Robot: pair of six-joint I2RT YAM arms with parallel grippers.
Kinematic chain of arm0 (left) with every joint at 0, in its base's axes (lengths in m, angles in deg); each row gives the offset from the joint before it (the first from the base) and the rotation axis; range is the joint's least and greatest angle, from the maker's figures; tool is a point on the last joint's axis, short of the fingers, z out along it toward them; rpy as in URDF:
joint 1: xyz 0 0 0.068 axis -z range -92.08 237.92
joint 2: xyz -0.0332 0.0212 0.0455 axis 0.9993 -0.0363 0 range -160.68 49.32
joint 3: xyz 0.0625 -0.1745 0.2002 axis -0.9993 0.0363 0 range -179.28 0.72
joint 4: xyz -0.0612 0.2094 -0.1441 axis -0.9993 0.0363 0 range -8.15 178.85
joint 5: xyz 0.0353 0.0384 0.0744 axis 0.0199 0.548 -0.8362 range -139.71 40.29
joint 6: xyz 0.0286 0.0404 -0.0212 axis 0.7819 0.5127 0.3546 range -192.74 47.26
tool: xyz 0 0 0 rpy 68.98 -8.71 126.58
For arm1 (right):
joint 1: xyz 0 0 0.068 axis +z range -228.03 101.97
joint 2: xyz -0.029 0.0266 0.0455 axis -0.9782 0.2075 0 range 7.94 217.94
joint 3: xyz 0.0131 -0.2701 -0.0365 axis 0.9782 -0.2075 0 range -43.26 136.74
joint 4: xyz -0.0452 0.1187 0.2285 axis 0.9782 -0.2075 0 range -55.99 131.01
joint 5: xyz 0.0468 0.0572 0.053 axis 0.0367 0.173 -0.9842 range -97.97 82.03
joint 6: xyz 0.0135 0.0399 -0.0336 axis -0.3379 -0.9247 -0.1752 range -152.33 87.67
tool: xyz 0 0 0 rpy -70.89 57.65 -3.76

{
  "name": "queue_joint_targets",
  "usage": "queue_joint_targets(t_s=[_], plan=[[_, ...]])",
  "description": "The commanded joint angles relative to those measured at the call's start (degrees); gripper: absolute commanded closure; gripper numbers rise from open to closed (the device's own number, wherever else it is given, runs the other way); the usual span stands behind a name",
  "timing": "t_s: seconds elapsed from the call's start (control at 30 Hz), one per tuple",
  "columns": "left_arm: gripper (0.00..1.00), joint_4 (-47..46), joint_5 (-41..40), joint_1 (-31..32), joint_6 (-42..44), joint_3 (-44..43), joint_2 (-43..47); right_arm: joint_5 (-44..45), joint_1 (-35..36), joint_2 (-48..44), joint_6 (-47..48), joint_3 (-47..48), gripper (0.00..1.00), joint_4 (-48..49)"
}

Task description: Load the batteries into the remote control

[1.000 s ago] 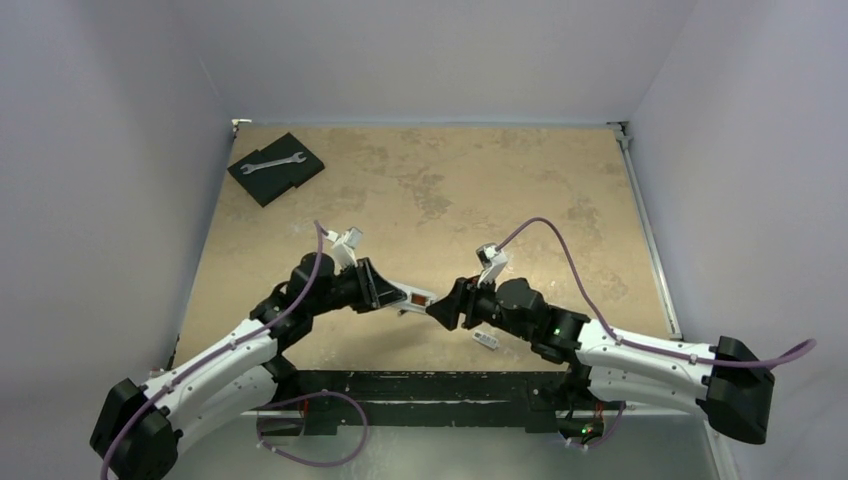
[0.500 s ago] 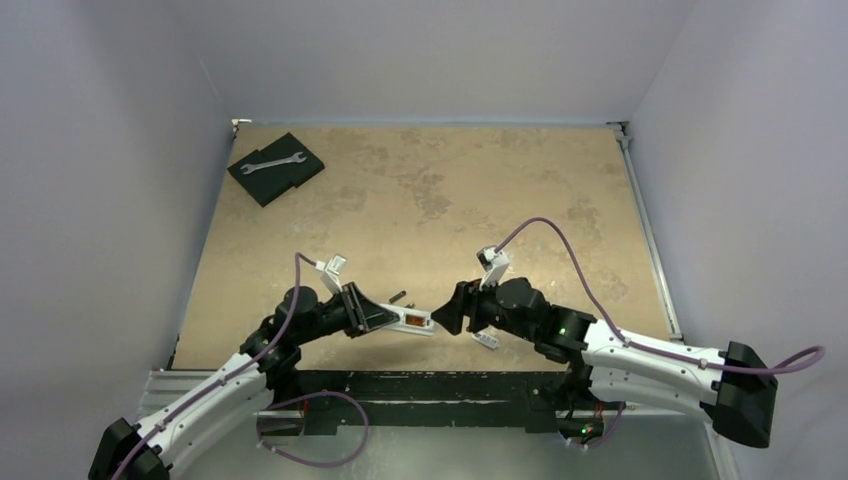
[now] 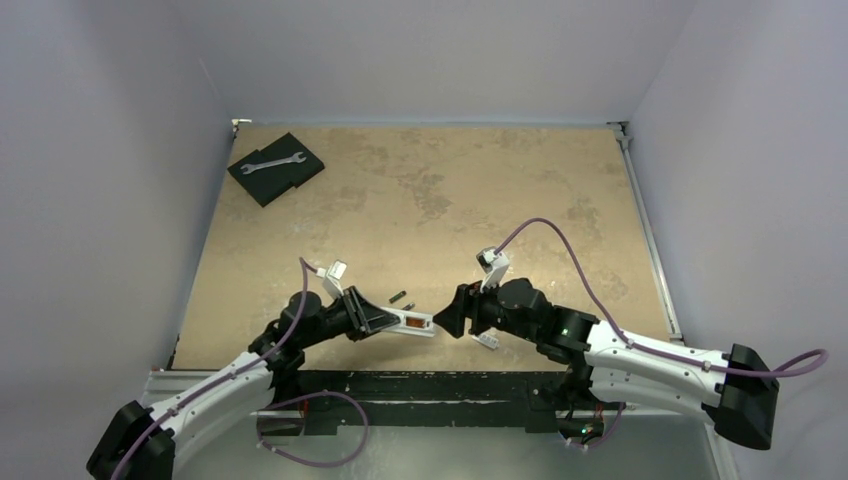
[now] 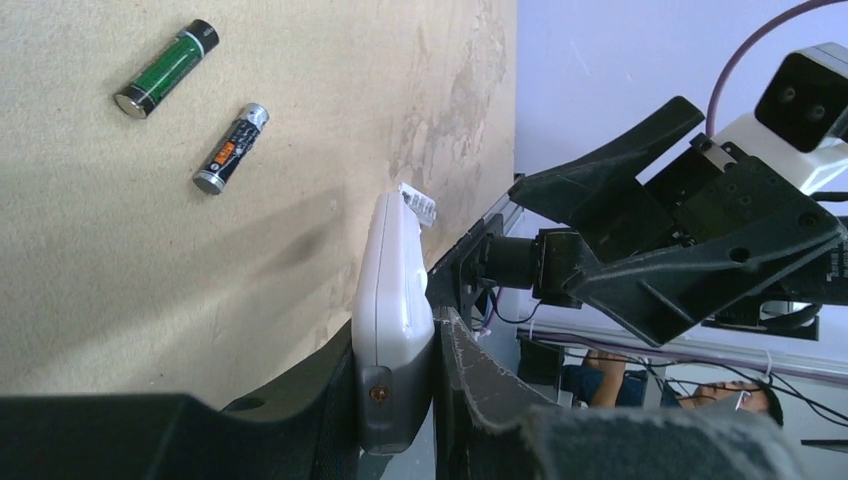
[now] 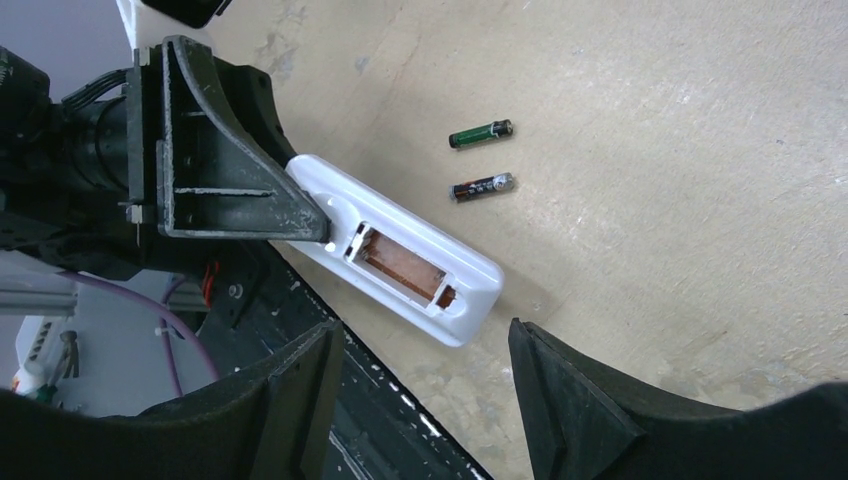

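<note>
My left gripper (image 3: 388, 320) is shut on one end of the remote control (image 3: 416, 322), a slim white bar held just above the table near its front edge. The remote (image 5: 400, 262) shows its orange-lined bay, open and empty. Seen edge-on in the left wrist view, the remote (image 4: 392, 300) is pinched between both fingers of the left gripper (image 4: 395, 332). Two batteries lie loose on the table just beyond it, one green (image 5: 480, 134) and one black (image 5: 482, 187), also the green (image 4: 166, 69) and the black (image 4: 230, 148). My right gripper (image 3: 447, 320) faces the remote's free end; the right gripper (image 5: 425, 338) is open and holds nothing.
A small white cover piece (image 3: 486, 341) lies on the table under my right wrist. At the far left corner a wrench (image 3: 272, 161) rests on a black pad (image 3: 295, 176). The table's black front edge (image 3: 420, 382) runs just below both grippers.
My left arm has carried the remote down and toward the front edge, uncovering the batteries behind it. The right gripper shifted slightly nearer and opened a little wider.
</note>
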Motion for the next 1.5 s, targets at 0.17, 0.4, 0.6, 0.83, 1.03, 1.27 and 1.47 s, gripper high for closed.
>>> queue_joint_targets(t_s=[0.17,0.4,0.6,0.83,1.03,1.27,1.47], plan=[[1.00,-14.45,-1.58,0.27,0.62,5.62,-10.85,0.26,-0.22,-1.91,1.33,-0.74,0.31,0.30],[1.00,-18.01,-1.76,0.31,2.02,4.54,-17.71,-1.23,-0.22,-2.90,1.23,-1.33,0.30,0.69],[0.95,-14.79,-3.02,0.32,3.87,3.86,-18.10,-1.20,-0.22,-1.15,2.22,-0.71,0.30,1.60],[0.68,-9.46,-3.34,0.30,5.04,3.57,-16.71,-1.78,-0.22,1.61,3.32,0.71,0.30,2.70],[0.50,-4.04,-3.44,0.23,6.23,2.88,-14.01,-1.32,-0.22,0.74,3.29,0.55,0.30,2.10],[0.43,6.58,-5.23,0.29,10.18,-1.10,-11.37,-0.83,-0.22,-0.50,2.30,-0.17,0.29,1.80],[0.41,22.28,-8.87,0.29,15.99,-8.06,-12.38,0.07,-0.22,-0.29,2.90,0.93,0.29,0.09]])
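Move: The left hand grips the left end of the remote control above the table; the table spot for it is about 4 cm to the right, level fore-and-aft, and some 7 cm below. The black-orange battery lies roughly 5 cm ahead and 4 cm right, the green battery about 8 cm ahead and 2 cm right, both 8 cm below. From the right hand the spot is about 11 cm left, 3 cm ahead and 11 cm below. Left hand lowers the remote about 3 cm onto the table, opens, then sinks 3 cm more, rolling some 15 degrees. ##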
